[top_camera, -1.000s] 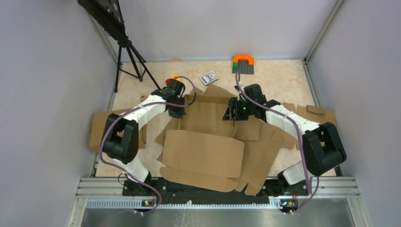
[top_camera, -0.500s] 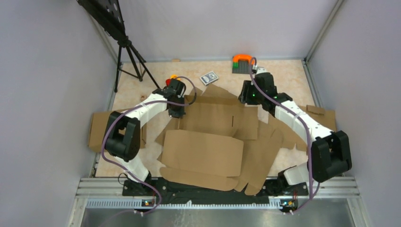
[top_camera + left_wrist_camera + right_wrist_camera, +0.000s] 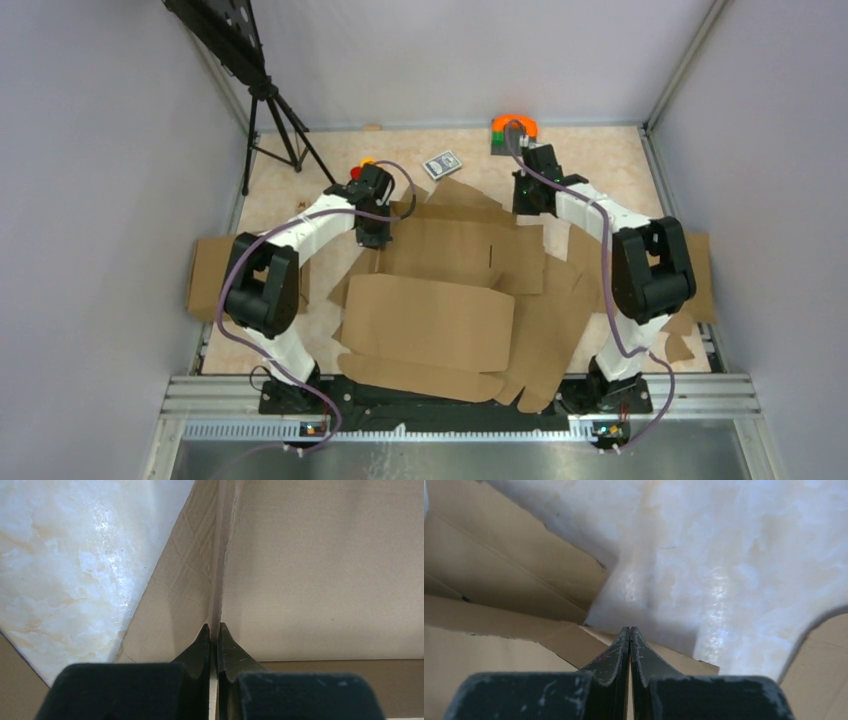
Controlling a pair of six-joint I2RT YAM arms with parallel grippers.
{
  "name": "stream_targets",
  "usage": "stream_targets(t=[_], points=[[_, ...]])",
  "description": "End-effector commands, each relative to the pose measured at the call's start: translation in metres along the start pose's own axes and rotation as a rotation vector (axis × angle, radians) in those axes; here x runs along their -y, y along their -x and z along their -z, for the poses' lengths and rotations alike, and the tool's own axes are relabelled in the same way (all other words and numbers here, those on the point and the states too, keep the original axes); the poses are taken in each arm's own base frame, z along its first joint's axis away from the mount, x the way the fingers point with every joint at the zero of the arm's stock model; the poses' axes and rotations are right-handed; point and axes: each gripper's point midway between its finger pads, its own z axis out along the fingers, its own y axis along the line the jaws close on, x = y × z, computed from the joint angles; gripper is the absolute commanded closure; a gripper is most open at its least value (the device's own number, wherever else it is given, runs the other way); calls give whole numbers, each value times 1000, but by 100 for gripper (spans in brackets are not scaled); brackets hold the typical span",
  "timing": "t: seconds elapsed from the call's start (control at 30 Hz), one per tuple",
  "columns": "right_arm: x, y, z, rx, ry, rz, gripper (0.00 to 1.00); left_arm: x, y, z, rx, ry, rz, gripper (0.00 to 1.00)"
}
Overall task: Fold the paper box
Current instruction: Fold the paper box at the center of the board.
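Observation:
The paper box (image 3: pixel 440 320) is a large brown die-cut cardboard sheet spread over the middle of the table, with its near panel folded over. My left gripper (image 3: pixel 374 238) is at the box's back left corner. In the left wrist view my left gripper (image 3: pixel 214 630) is shut on a thin upright flap edge of the box (image 3: pixel 320 580). My right gripper (image 3: pixel 524 208) is at the back right corner. The right wrist view shows my right gripper (image 3: pixel 630 629) shut with nothing between the jaws, just above a flap of the box (image 3: pixel 499 570) and the marble tabletop.
A tripod (image 3: pixel 270 120) stands at the back left. A card deck (image 3: pixel 442 163) and an orange, green and grey brick piece (image 3: pixel 514 133) lie at the back. A smaller cardboard slab (image 3: pixel 205 270) lies at the left, and cardboard scraps (image 3: pixel 690 250) at the right.
My right arm has swung from the middle of the box to its back right corner and its jaws have shut. The left arm has held still.

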Motion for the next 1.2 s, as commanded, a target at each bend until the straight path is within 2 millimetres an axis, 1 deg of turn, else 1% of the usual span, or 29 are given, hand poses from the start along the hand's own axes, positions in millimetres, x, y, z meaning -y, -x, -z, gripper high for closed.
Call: stream_targets(t=[0.0,0.07,0.1,0.2,0.3,0.37,0.43,0.5,0.53,0.57,0.6,0.67,0.77,0.8,0.9,0.93,1.07,1.1,1.17], points=[[-40,-6,10,-12,173,50,99,2,-4,3,-35,6,0,100],[-58,-12,15,-17,225,65,99,3,-4,3,-36,1,-6,100],[-62,-13,17,-17,235,67,99,5,-4,3,-38,-4,-16,100],[-68,-12,19,-8,251,75,98,8,-5,4,-42,-2,-43,100],[-66,-13,22,-13,243,87,97,7,-4,4,-43,12,-39,100],[-59,-15,27,-17,221,99,96,6,-4,4,-41,19,-36,100],[-48,-18,34,-15,200,76,94,6,-2,4,-38,25,-35,100],[-30,-25,40,-22,170,22,91,6,-1,6,-35,27,-36,100],[-21,-25,45,-7,151,-5,90,6,0,6,-34,27,-37,100],[-10,-31,48,-1,121,-29,89,6,0,6,-32,27,-37,100],[-2,-32,53,16,92,-45,86,6,1,7,-31,25,-40,100],[10,-34,63,47,46,-64,80,6,1,6,-31,27,-43,100],[21,-41,77,76,15,-78,65,5,0,6,-34,33,-45,100],[27,-45,79,76,-13,-82,64,4,1,6,-31,34,-44,100],[47,-60,80,56,-83,-111,62,4,2,5,-29,35,-50,100],[48,-67,78,37,-67,-127,62,4,1,5,-31,33,-51,100],[47,-88,65,-26,89,-259,59,6,1,2,-38,22,-54,100],[47,-93,62,-41,109,-283,57,6,0,2,-40,21,-54,100],[49,-100,58,-60,119,-311,50,7,0,1,-42,19,-57,100]])
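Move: The side flap's outer edge lies about 12 cm back and 5 cm right of the right hand, some 5 cm lower. The box's far wall centres about 14 cm left of this hand, level fore-and-aft and slightly below; the tray with the orange handle stands roughly 17 cm ahead and 1 cm left, down on the table. The left hand already pinches the left wall; that flap edge is about 39 cm right of it and 4 cm back, slightly lower. Left keeps pinching the wall; right sweeps 6 cm left, then 12 right and back towards the side flap, opening. ##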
